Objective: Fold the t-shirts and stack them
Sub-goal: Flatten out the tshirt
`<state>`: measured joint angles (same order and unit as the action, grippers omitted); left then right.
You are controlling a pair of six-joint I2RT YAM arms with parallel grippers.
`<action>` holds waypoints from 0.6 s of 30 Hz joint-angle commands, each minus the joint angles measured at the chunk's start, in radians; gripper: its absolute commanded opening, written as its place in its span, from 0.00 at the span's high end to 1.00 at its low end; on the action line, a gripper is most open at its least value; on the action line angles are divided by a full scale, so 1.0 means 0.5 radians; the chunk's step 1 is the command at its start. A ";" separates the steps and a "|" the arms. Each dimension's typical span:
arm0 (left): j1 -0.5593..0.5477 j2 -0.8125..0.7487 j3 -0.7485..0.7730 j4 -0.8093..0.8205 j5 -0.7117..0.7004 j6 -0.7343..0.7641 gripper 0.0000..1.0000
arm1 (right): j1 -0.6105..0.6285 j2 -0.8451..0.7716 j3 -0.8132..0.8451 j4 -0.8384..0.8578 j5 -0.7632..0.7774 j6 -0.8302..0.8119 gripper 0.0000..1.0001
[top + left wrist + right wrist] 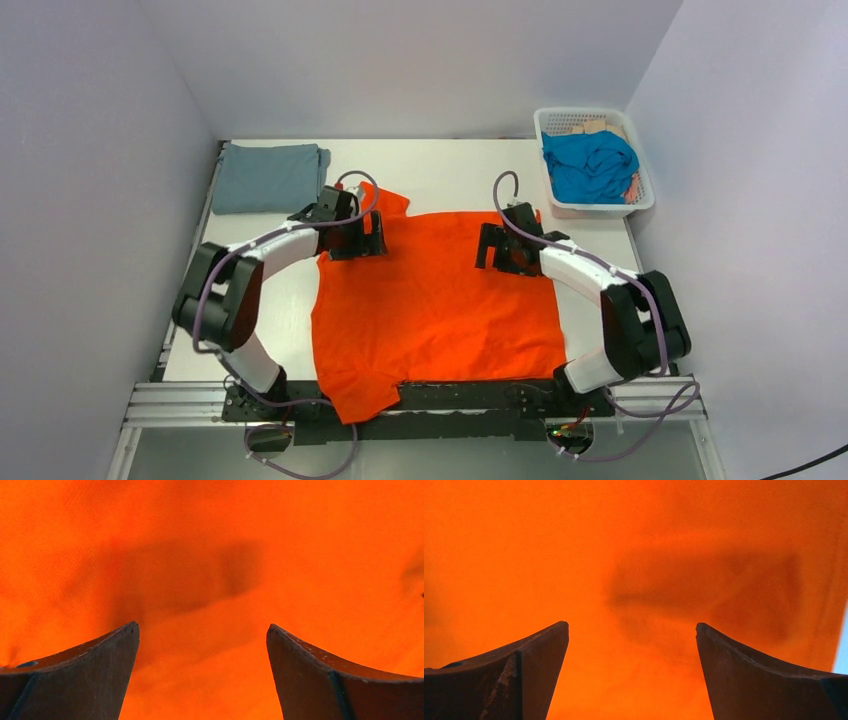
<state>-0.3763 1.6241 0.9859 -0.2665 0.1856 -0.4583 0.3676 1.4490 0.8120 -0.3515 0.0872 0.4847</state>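
An orange t-shirt (435, 300) lies spread over the middle of the table, its near sleeve hanging over the front rail. A grey-blue t-shirt (270, 177) sits folded at the far left. A turquoise t-shirt (592, 165) is bunched in the basket. My left gripper (358, 240) hovers over the orange shirt's far-left corner, by a sleeve. My right gripper (500, 248) hovers over its far-right part. Both wrist views are filled with the orange t-shirt (210, 580) (624, 570); the left gripper (202, 635) and right gripper (632, 632) stand open, holding nothing.
A white lattice basket (640, 200) stands at the far right corner. White walls close in the table on three sides. The metal mounting rail (180, 400) runs along the near edge.
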 commanded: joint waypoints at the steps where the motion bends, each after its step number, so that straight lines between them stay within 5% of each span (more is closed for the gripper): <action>1: 0.049 0.240 0.118 0.006 -0.062 -0.110 0.01 | -0.049 0.188 0.054 0.219 -0.155 0.041 0.00; 7: 0.127 0.606 0.422 -0.033 -0.156 -0.132 0.01 | -0.178 0.531 0.286 0.241 -0.184 0.010 0.00; 18: 0.391 1.225 1.304 -0.226 0.079 -0.086 0.01 | -0.372 1.205 1.033 0.210 -0.307 -0.098 0.00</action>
<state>-0.2138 2.1273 1.5421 -0.3023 0.2173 -0.5213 0.1993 1.9377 1.2434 -0.2214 -0.0448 0.4713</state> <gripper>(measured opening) 0.994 0.997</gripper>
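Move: The orange t-shirt is spread under both grippers, its cloth some 3 cm below the fingertips. Its middle lies about 17 cm back and 17 cm right of the left hand, and about 15 cm back and 14 cm left of the right hand. The grey folded t-shirt is roughly 17 cm ahead and 26 cm left of the left hand; the white basket is about 21 cm ahead and 26 cm right of the right hand. Lower both open grippers 2 to 3 cm until their fingertips press on the orange t-shirt, then push forward together along the table, about 15 cm each, dragging the cloth away from the bases. Stay low, keep the fingers wide, and let the left wrist turn some 10 degrees counter-clockwise on the way. ##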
